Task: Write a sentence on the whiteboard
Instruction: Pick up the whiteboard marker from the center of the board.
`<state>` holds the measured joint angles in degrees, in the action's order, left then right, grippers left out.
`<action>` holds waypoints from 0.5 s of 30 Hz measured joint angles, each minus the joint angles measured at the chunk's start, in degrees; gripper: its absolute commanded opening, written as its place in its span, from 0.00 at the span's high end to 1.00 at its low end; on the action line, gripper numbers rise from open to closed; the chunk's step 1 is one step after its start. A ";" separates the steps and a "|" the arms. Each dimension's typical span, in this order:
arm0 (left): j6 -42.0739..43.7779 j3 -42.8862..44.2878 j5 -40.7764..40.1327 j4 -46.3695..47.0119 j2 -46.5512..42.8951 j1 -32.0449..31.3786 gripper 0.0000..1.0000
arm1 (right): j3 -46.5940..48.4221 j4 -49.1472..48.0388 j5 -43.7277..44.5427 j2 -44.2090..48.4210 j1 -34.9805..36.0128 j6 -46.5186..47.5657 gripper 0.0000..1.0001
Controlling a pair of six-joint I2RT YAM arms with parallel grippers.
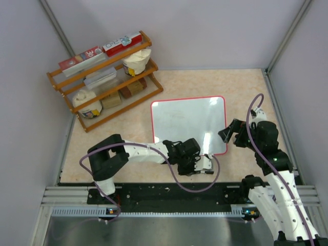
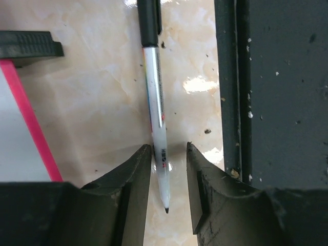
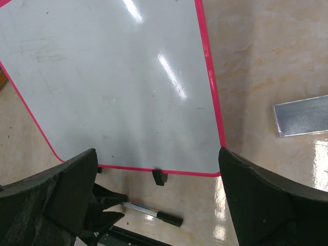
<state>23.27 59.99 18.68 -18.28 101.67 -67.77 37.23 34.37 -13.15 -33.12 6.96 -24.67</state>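
Note:
The whiteboard lies flat mid-table, white with a red rim; its face shows only faint grey smudges, and the sentence is out of view. A white marker with a black cap lies on the table just in front of the board's near edge, also seen in the right wrist view. My left gripper is open around the marker's tip end, with the barrel close to the left finger and a gap to the right one. My right gripper hovers wide open over the board's near right corner, holding nothing.
A wooden shelf rack with boxes and bagged items stands at the back left. A black rail runs along the table's near edge, right beside the marker. A flat metal strip lies on the table right of the board.

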 measured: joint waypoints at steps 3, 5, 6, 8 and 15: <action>0.00 0.02 -0.39 0.90 0.52 0.00 0.74 | 0.00 0.00 0.00 0.02 0.00 0.00 0.01; 0.07 0.02 -0.68 1.36 0.72 0.00 0.88 | 0.00 0.00 0.00 0.00 0.00 0.00 0.01; -0.02 0.02 -0.74 1.46 0.74 0.02 0.92 | 0.00 0.00 0.00 0.00 0.00 0.00 0.01; -0.13 0.04 -0.79 1.73 0.87 0.04 1.00 | 0.00 0.00 0.00 0.00 0.00 0.00 0.01; -0.63 -0.55 -0.83 2.47 0.48 0.04 1.00 | 0.00 0.02 0.02 0.00 0.00 0.00 0.01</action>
<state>22.63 59.44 17.85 -15.81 102.15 -67.72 37.23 34.39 -13.13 -33.12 6.96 -24.67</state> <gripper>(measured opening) 0.027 0.987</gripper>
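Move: The marker lies crosswise under the left gripper, its white tip end already just below the open pads. Its middle is about 4 cm to the right, level fore-and-aft and 1 cm lower. The black clip sits some 6 cm ahead and 8 cm right, the whiteboard's middle about 18 cm ahead and 1 cm right. From the right gripper, the marker is roughly 12 cm back, 10 cm left and 17 cm below. Ease the left gripper barely half a centimetre right and forward, sinking a touch more, with the wrist held almost still. Close the fingers, about two-fifths open, until nearly shut, pinching the marker's white barrel about 3 cm from its writing tip, then hold there, low over the table. ##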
